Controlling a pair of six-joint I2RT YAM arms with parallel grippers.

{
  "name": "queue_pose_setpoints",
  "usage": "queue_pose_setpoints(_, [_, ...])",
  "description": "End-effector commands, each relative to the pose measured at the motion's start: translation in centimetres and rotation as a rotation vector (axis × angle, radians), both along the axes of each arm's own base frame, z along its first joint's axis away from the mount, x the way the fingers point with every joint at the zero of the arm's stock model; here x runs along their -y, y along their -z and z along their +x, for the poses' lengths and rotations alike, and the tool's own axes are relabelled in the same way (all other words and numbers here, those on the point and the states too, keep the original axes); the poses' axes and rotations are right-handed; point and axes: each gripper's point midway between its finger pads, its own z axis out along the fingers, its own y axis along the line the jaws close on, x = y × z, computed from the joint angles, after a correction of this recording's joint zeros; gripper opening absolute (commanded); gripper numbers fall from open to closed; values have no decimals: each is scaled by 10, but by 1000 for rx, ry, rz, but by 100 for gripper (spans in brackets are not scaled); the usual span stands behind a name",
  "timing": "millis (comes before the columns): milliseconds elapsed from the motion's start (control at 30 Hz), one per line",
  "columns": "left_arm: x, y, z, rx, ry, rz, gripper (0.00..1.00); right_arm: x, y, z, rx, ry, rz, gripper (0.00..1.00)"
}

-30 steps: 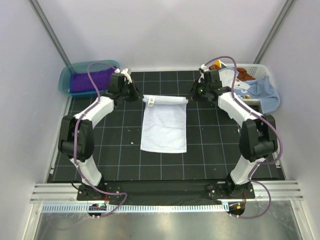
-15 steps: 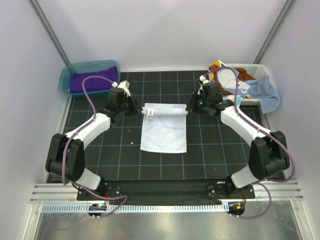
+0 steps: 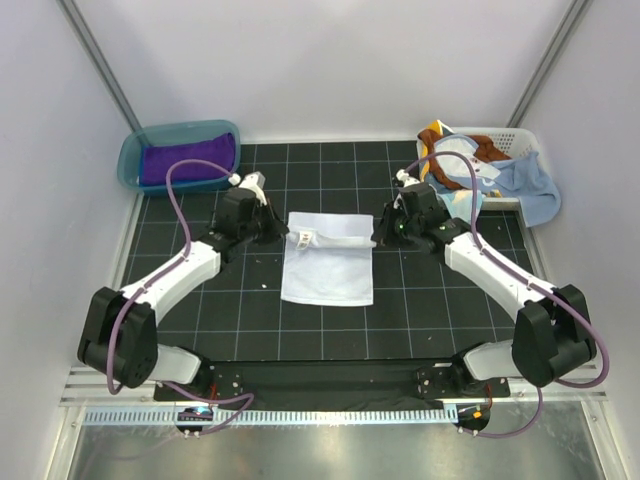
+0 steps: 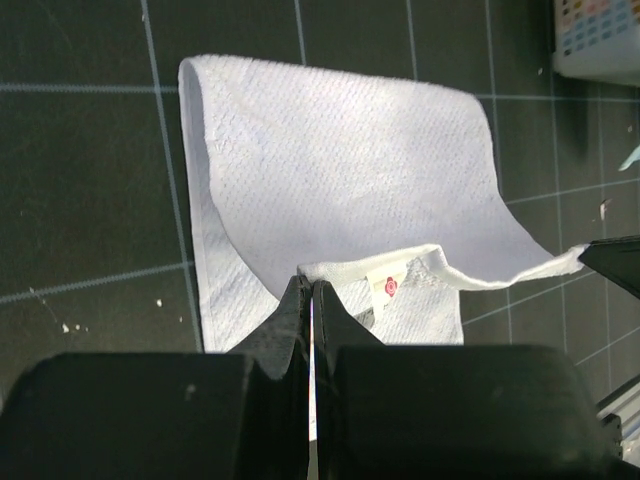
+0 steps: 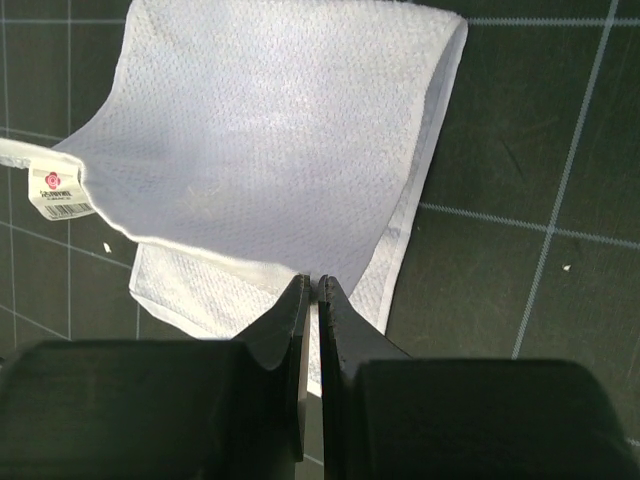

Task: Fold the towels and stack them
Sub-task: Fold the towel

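Observation:
A white towel (image 3: 328,268) lies on the black gridded mat (image 3: 240,320) in the middle of the table. Its far edge is lifted and carried back over the rest, so a fold stands at the far side. My left gripper (image 3: 284,233) is shut on the towel's left lifted corner. My right gripper (image 3: 378,236) is shut on the right lifted corner. The left wrist view has the left gripper (image 4: 310,286) pinching the hem of the white towel (image 4: 340,170) beside its label (image 4: 388,287). In the right wrist view the right gripper (image 5: 312,284) pinches the towel (image 5: 270,130) at its edge.
A teal tub (image 3: 135,145) at the back left holds a folded purple towel (image 3: 185,160). A white basket (image 3: 505,137) at the back right holds an orange-brown towel (image 3: 485,150), and a light blue towel (image 3: 530,185) hangs over its rim.
Both grippers have moved toward the near edge, pulling the towel's far edge over the lower half. The visible towel has grown shorter.

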Motion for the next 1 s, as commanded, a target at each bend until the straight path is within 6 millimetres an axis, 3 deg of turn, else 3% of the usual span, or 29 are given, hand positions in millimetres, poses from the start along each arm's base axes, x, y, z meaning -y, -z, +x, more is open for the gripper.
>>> queue_pose_setpoints(0, [-5, 3, -9, 0, -27, 28, 0, 2, -9, -4, 35, 22, 18, 1])
queue_pose_setpoints(367, [-14, 29, -31, -46, -33, 61, 0, -2, 9, -20, 3, 6, 15, 1])
queue_pose_setpoints(667, [-13, 23, -39, -42, -20, 43, 0, -3, 4, -29, 7, 0, 16, 1])
queue_pose_setpoints(967, [-7, 42, -58, -82, 1, 63, 0, -4, 31, -45, -43, -13, 9, 1])
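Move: The left hand's goal, the white towel's near-left corner, lies about 15 cm back, some 2 cm left and 10 cm below it; the right hand's, the near-right corner, is about 14 cm straight back and 9 cm below. From the left hand, the towel's far fold is some 10 cm ahead and 11 right, the tag 5 right and 2 back. The basket's hanging cloth is 10 cm ahead and 22 right of the right hand. Still pinching the two corners of the towel's upper layer in shut fingers, both hands carry its raised edge back and down together, towards the near edge of the layer lying flat. The left goes about 5 cm each way, the right slightly less; both level off and lift a touch midway, then sink again, tipping slightly downward. ##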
